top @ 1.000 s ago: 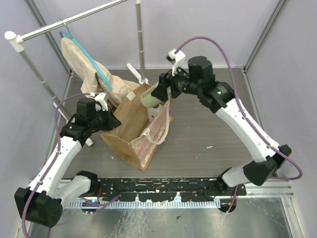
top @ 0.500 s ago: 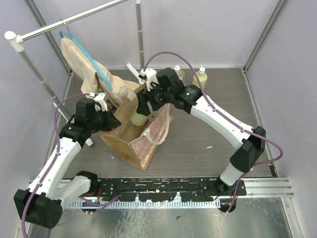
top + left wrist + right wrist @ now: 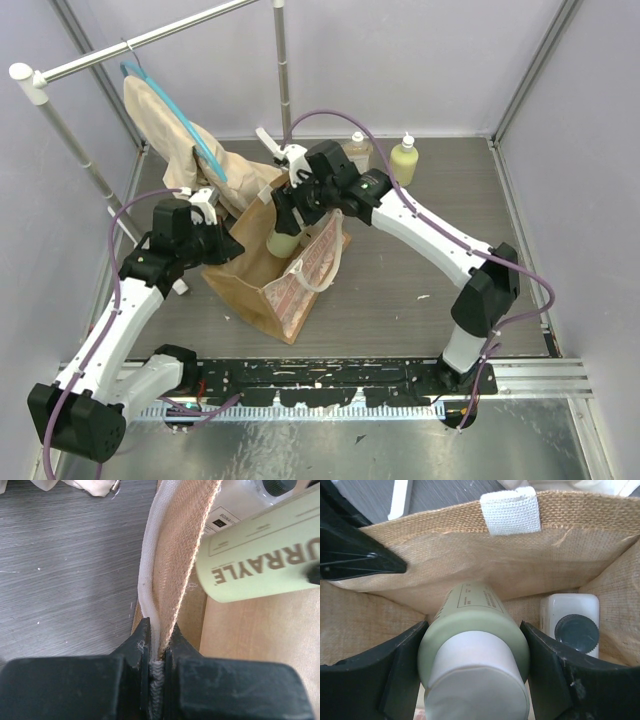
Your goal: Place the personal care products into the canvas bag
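The tan canvas bag [image 3: 262, 272] stands open at centre left, its printed side facing right. My left gripper [image 3: 232, 245] is shut on the bag's rim [image 3: 172, 570], holding it open. My right gripper [image 3: 285, 218] is shut on a yellow-green bottle [image 3: 283, 241] with a white cap, which hangs in the bag's mouth [image 3: 470, 640]. A white rectangular bottle with a black cap [image 3: 572, 624] lies inside the bag. At the back of the table stand a squat amber bottle [image 3: 357, 152] and a second yellow-green bottle [image 3: 404, 160].
A beige garment on a blue hanger [image 3: 165, 120] hangs from the metal rail at the back left, touching the bag's far side. An upright pole [image 3: 283, 80] stands behind the bag. A cream strap handle [image 3: 325, 268] droops over the bag's right side. Walls close in on three sides.
My right arm has swung left and down, carrying the yellow-green bottle from above the bag's right edge into its mouth, which uncovered the two bottles at the back. The left gripper has not moved.
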Controlling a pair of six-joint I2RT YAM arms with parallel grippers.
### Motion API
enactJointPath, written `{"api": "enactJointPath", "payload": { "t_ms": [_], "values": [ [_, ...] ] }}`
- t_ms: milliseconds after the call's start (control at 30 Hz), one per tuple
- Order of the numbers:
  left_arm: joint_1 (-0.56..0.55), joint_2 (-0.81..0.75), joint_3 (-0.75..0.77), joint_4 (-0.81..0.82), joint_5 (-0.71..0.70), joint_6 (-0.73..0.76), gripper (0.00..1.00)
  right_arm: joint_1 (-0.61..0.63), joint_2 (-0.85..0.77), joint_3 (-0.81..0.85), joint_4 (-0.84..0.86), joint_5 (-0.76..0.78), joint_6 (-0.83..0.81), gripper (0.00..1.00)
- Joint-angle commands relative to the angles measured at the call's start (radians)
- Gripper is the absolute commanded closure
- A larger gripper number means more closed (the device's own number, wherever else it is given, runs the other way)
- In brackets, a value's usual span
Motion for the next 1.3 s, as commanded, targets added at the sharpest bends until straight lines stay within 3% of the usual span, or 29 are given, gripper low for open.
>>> {"api": "enactJointPath", "payload": {
  "t_ms": [0,300,633,1267],
  "values": [
    [-0.002,-0.002,0.000,-0.035,0.039,0.010,1.00,0.012,-0.001,0.082,0.080,0.028,-0.017,0.99],
    [-0.002,-0.022,0.000,-0.043,0.046,0.015,1.00,0.013,0.137,0.160,-0.005,0.169,-0.053,0.99],
    [-0.003,-0.030,0.013,-0.062,0.039,0.019,1.00,0.014,0.188,0.106,0.014,0.262,-0.082,1.00],
    [-0.003,-0.026,0.029,-0.067,0.028,0.022,1.00,0.013,0.245,0.046,0.060,0.284,-0.084,0.99]
  ]
}}
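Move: The green bottle's place is low in the far part of the canvas bag, about 5 cm ahead of the right hand, 1 cm to its right and some 18 cm below. The white bottle already in the bag stands roughly 6 cm ahead, 4 cm right and 16 cm below that hand; the bag rim's white tag is about 5 cm ahead, 5 cm left and 5 cm below. From the left hand, the place lies some 9 cm ahead, 11 cm right and 14 cm below. Lower the right gripper some 11 cm into the bag with the green bottle still pinched, easing about 4 cm forward, mostly early on, to bring it in beside the white bottle. As it sinks, tip the fingers about 20 degrees more steeply down, so that the bottle stands more upright. Don't open; keep the left gripper pinching the bag's rim where it is. ##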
